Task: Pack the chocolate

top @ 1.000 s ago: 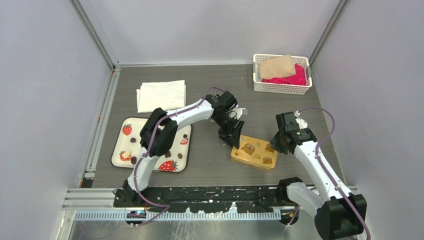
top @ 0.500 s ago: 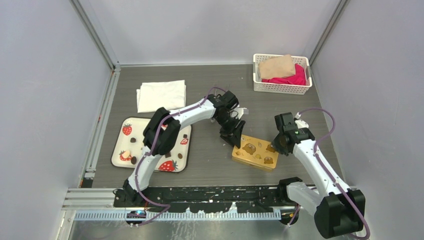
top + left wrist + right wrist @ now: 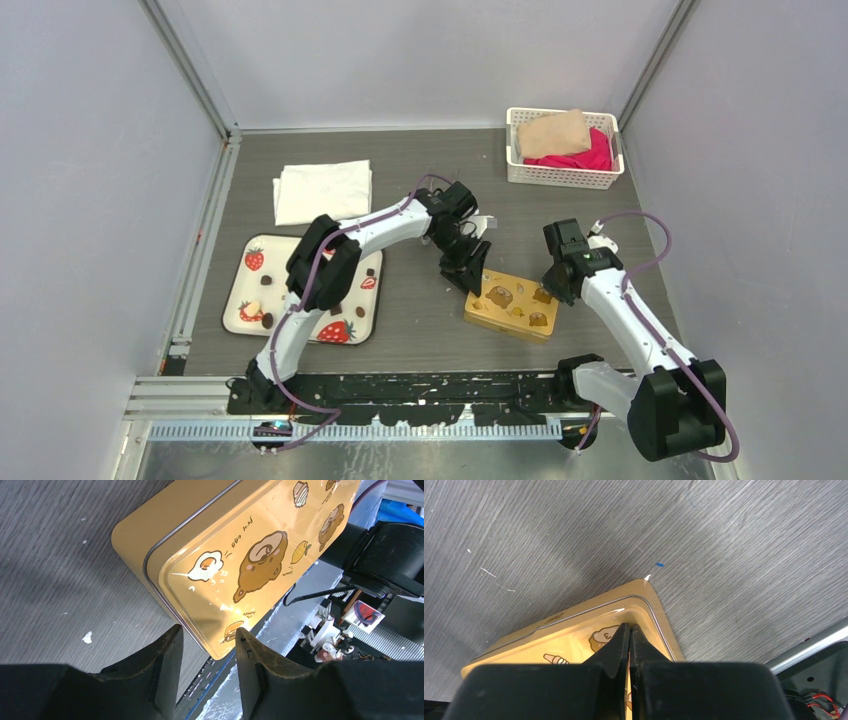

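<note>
The golden-yellow tin [image 3: 512, 306], its bear-print lid closed, lies near the table's middle. The chocolates [image 3: 336, 308], small dark pieces and a cream one [image 3: 250, 308], lie on the strawberry tray [image 3: 243, 285] at the left. My left gripper [image 3: 469, 277] is open at the tin's left corner. In the left wrist view that corner [image 3: 220, 650] sits just beyond the gripper's [image 3: 207, 639] fingertips. My right gripper [image 3: 552, 291] is shut and empty, its tips pressing on the lid's right corner. This also shows in the right wrist view [image 3: 629, 628], over the lid [image 3: 574, 635].
A white basket [image 3: 563, 175] with a tan and a pink cloth stands at the back right. A folded white cloth [image 3: 322, 190] lies at the back left. The small white object [image 3: 482, 222] behind the left gripper is part of my own wrist.
My right gripper has shifted a little left and back over the tin's right corner. The left gripper and the tin have hardly moved.
</note>
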### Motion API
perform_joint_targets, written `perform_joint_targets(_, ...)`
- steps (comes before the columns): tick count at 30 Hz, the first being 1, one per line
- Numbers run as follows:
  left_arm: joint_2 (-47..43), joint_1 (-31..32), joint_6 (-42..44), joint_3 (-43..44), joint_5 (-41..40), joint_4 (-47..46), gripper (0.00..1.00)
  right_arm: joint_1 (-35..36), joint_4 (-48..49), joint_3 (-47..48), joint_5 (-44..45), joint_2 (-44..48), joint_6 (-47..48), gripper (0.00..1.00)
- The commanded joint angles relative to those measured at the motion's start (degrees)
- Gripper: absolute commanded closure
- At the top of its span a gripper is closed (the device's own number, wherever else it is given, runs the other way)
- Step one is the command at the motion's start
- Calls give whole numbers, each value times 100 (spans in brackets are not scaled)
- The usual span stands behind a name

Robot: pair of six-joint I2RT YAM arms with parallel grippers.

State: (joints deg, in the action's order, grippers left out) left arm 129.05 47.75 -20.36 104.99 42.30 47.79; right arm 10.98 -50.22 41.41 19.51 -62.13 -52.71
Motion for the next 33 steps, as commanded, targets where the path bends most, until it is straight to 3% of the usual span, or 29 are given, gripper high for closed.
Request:
perform_joint_targets(1,-70,24,33,176,190,-77,56,-17,-381,-128,496,-202,-67,98)
perform_joint_targets(7,-81,24,36,178,203,-60,56,-17,-468,-215,431,-136,-140,99)
perform_joint_targets(18,-20,97,209,118,508,40,56,-13,-420,-97,100,855,-124,95)
perform_joint_targets(20,16,100,210,149,500,53,56,-17,-421,-113,197,1055,-225,86)
perform_joint_targets(21,24,96,208,165,490,55,56,-15,-449,-111,255,1148,-281,70)
perform_joint_targets(23,32,95,216,183,481,61,56,-17,-514,-126,372,1317,-365,58)
perform_joint_targets(27,51,99,225,204,471,73,56,-13,-715,-199,637,1484,-644,38)
perform_joint_targets(33,116,95,259,294,472,128,56,-16,-503,-419,112,1180,-859,23)
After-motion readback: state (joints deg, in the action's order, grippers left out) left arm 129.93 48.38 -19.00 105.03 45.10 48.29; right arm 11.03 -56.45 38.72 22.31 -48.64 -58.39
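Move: The lidded chocolate box lies between the hands. The right hand's shut fingertips are at the lid's far-right corner; the box's middle is about 7 cm to the left, 2 cm back and 2 cm below. From the left hand, the box's middle is some 8 cm to the right, 2 cm back and 2 cm lower. The white basket stands roughly 30 cm ahead of the right hand and 3 cm to its right; the strawberry tray's middle is about 34 cm left of the left hand, level with it. The right fingertips, pressed together on the lid's far-right corner, come free of it; the hand backs towards the robot and rises, roughly 2.5 cm each way, drifts 1 cm right, tips up slightly and opens to three quarters over the box's right end, sinking a little at the last. The left hand, half open, stays at the lid's left end and shifts about 1 cm back. ##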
